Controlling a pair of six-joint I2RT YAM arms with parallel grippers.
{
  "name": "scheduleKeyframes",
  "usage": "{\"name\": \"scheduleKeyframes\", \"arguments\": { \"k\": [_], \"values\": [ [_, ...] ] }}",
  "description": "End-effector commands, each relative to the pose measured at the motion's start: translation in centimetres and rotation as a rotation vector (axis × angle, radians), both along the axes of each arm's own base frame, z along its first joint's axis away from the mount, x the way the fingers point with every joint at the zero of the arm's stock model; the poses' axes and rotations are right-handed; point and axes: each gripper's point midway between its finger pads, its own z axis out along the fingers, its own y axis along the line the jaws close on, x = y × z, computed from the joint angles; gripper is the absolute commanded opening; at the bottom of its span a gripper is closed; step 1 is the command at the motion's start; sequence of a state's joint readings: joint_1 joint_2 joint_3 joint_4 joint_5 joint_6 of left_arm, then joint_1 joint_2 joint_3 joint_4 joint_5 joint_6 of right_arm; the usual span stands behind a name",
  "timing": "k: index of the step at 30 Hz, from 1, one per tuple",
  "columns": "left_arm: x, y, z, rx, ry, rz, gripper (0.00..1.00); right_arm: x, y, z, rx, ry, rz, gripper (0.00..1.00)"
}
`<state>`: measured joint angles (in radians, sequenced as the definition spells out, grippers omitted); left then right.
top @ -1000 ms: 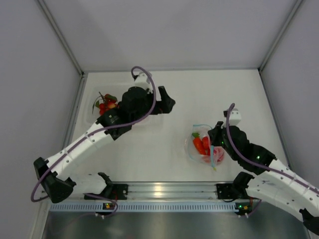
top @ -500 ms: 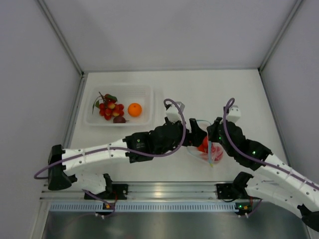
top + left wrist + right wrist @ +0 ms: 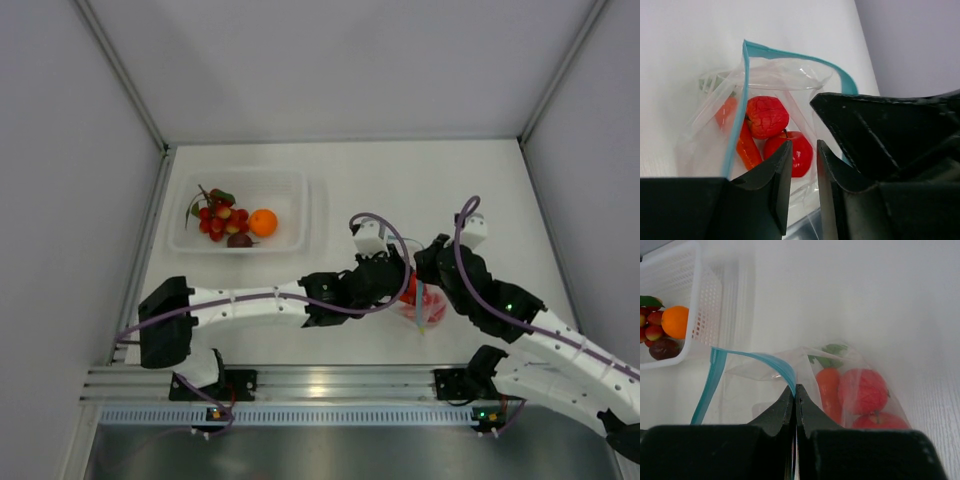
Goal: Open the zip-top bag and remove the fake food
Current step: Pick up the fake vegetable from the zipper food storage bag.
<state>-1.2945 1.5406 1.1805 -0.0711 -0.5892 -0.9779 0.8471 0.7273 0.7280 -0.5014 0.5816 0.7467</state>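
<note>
The zip-top bag (image 3: 428,312) lies right of centre, its teal strip (image 3: 790,54) standing apart as a wide mouth. Fake food shows inside it: a wrinkled red fruit (image 3: 766,116), a red apple (image 3: 801,150) and a carrot (image 3: 746,147). My left gripper (image 3: 804,145) is at the bag's mouth, jaws a narrow gap apart, with only clear film between them. The apple sits just past its left fingertip. My right gripper (image 3: 795,388) is shut on the bag's rim by the strip (image 3: 760,359), holding that side up. More fake food lies in the tray: an orange (image 3: 263,222), a berry cluster (image 3: 218,218) and a dark piece (image 3: 239,240).
The clear rectangular tray (image 3: 300,215) stands at the back left, also seen as a white mesh wall (image 3: 690,270) in the right wrist view. Both arms crowd together over the bag. Grey walls close in the table on three sides.
My left arm has swung from the tray over to the bag's mouth, and its jaws have narrowed from wide open. The orange now lies in the tray. The right gripper kept its hold.
</note>
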Motion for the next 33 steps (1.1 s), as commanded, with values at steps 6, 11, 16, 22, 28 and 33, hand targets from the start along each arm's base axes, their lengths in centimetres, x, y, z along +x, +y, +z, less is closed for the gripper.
{"name": "scheduleKeyframes", "arguments": {
  "k": [6, 11, 16, 22, 28, 33],
  "values": [
    [2.6, -2.4, -4.5, 0.034, 0.031, 0.079, 0.3, 0.1, -1.2, 3.4, 0.072, -0.098, -0.071, 0.0],
    [3.2, -3.6, -8.5, 0.17, 0.05, 0.074, 0.32, -0.3, -2.5, 2.4, -0.003, -0.074, -0.094, 0.0],
    [3.4, -3.3, -11.9, 0.278, 0.068, 0.087, 0.29, -0.8, -4.2, 0.9, -0.063, -0.056, -0.129, 0.0],
    [4.2, 1.0, -15.9, 0.39, 0.126, 0.199, 0.21, -0.9, -4.0, 0.6, -0.117, -0.041, -0.089, 0.0],
    [5.8, 7.4, -16.9, 0.418, 0.172, 0.297, 0.12, -0.7, 0.8, 1.7, -0.023, -0.028, 0.09, 0.0],
    [6.3, 12.0, -16.3, 0.439, 0.174, 0.363, 0.11, -0.7, 5.5, 2.5, 0.172, -0.002, 0.183, 0.0]
  ]
}}
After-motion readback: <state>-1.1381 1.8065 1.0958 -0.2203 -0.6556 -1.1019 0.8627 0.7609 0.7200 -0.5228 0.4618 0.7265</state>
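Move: My left hand hangs over the bag's mouth, its fingers about a third open. The left stretch of the blue rim lies about 3 cm ahead, 4 cm to the left and 10 cm below. The carrot is some 2 cm ahead, 3 cm right and 17 cm down, with the red vegetables about 4 cm farther right. My right hand still pinches the rim; from it that left stretch is roughly 9 cm left, 1 cm ahead and 8 cm lower. I drop my left hand about 18 cm to the bag's mouth, easing a little right, then sweep it some 11 cm left and slightly forward while the wrist turns about 25 degrees, tipping the fingers steeper and more forward. They close nearly shut at the blue rim. My right hand keeps its pinch, shifting about 4 cm right, then swinging back left and sinking slightly. ##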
